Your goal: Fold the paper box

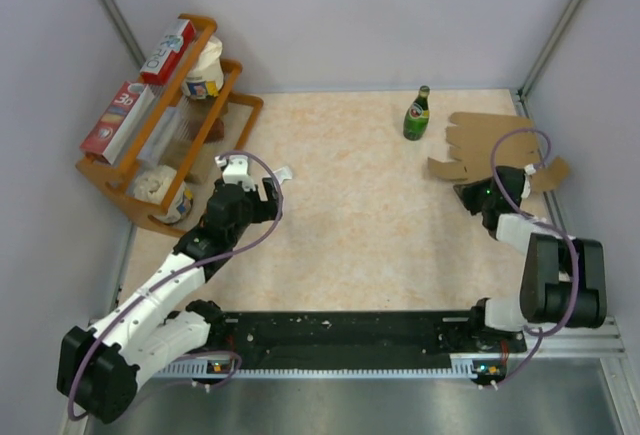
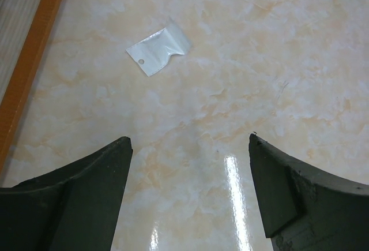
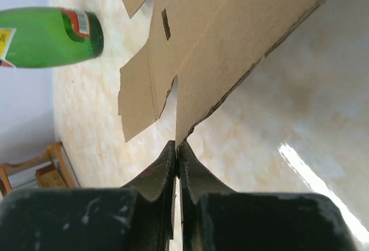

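Note:
The paper box [image 1: 492,145] is a flat brown cardboard cut-out with flaps, lying at the far right of the table; in the right wrist view the paper box [image 3: 230,43] shows its broad flat face, tilted. My right gripper [image 1: 468,195] [image 3: 177,145] is shut on a corner of its near edge, the cardboard pinched between both fingers. My left gripper [image 1: 272,187] [image 2: 190,141] hovers open over bare tabletop on the left side, nothing between its fingers.
A green bottle [image 1: 416,115] [image 3: 46,36] stands just left of the cardboard. A wooden rack [image 1: 160,145] with cartons and tubs fills the far left. A small clear plastic bag [image 2: 158,49] [image 1: 283,172] lies ahead of the left gripper. Grey walls close in both sides.

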### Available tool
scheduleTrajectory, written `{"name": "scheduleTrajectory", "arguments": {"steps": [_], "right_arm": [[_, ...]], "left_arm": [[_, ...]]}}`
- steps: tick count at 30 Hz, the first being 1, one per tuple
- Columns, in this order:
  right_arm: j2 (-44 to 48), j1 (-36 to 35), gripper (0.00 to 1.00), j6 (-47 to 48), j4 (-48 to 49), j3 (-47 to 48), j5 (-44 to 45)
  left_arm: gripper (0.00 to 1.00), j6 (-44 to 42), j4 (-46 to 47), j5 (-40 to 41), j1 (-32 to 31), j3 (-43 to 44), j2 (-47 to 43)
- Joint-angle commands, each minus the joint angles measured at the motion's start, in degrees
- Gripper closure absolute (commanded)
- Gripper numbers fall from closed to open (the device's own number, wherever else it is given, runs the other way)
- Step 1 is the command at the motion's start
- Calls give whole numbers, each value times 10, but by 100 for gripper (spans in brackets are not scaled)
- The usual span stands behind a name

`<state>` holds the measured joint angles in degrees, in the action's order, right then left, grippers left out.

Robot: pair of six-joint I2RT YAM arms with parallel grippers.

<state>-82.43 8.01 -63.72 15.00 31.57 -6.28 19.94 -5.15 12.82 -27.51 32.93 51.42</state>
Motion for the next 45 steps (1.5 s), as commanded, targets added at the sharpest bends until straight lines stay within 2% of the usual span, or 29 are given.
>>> {"name": "scheduleTrajectory", "arguments": {"steps": [1,8,16,25,30,32,35,37,45], "right_arm": [[89,2,100,54,-80,-28,-7],[242,-28,100,122,-244,-53,-37],[353,-171,100,154,-373,-55,-58],[349,-323,100,209,-409,-38,-90],[294,-410,100,291,-405,7,-108],[261,-424,100,333,-402,23,-155],[229,-443,100,372,-408,50,-170],[222,-446,100,384,-419,62,-154],[231,-442,99,385,-494,83,13]], "left_arm": [[14,9,0,-10,-4,3,-17],[14,11,-6,-21,-4,9,-18],[15,11,-6,-46,-5,25,-5],[15,7,-15,-53,-7,32,-12],[15,5,-21,-55,-7,38,-18],[15,4,-22,-59,-6,39,-18],[15,4,-26,-62,-7,42,-20],[15,2,-28,-64,-6,42,-21],[16,-3,-30,-68,-7,34,-18]]}}
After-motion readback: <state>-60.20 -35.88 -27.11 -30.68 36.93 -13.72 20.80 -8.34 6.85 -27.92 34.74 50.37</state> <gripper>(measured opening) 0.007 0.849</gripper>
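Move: The right hand is shut on the near edge of the flat paper box, some 4 cm above the table; the box's middle lies about 14 cm ahead, 10 cm right and a bit below. The hand takes this edge to bare table near the front rim, roughly 21 cm back, 20 cm left and 4 cm down. The green bottle stands about 24 cm ahead and 12 cm left. For the left hand, that bare spot lies some 34 cm right, 11 cm back, 14 cm below. Back towards its base first, then in a sweep back and left, the right hand pulls the flat box by its pinched edge away from the bottle's side of the table, about 21 cm back and 19 cm left in all. It rises slightly and swings counter-clockwise some 75 degrees, from pointing forward to pointing left, with the fingers kept shut. ##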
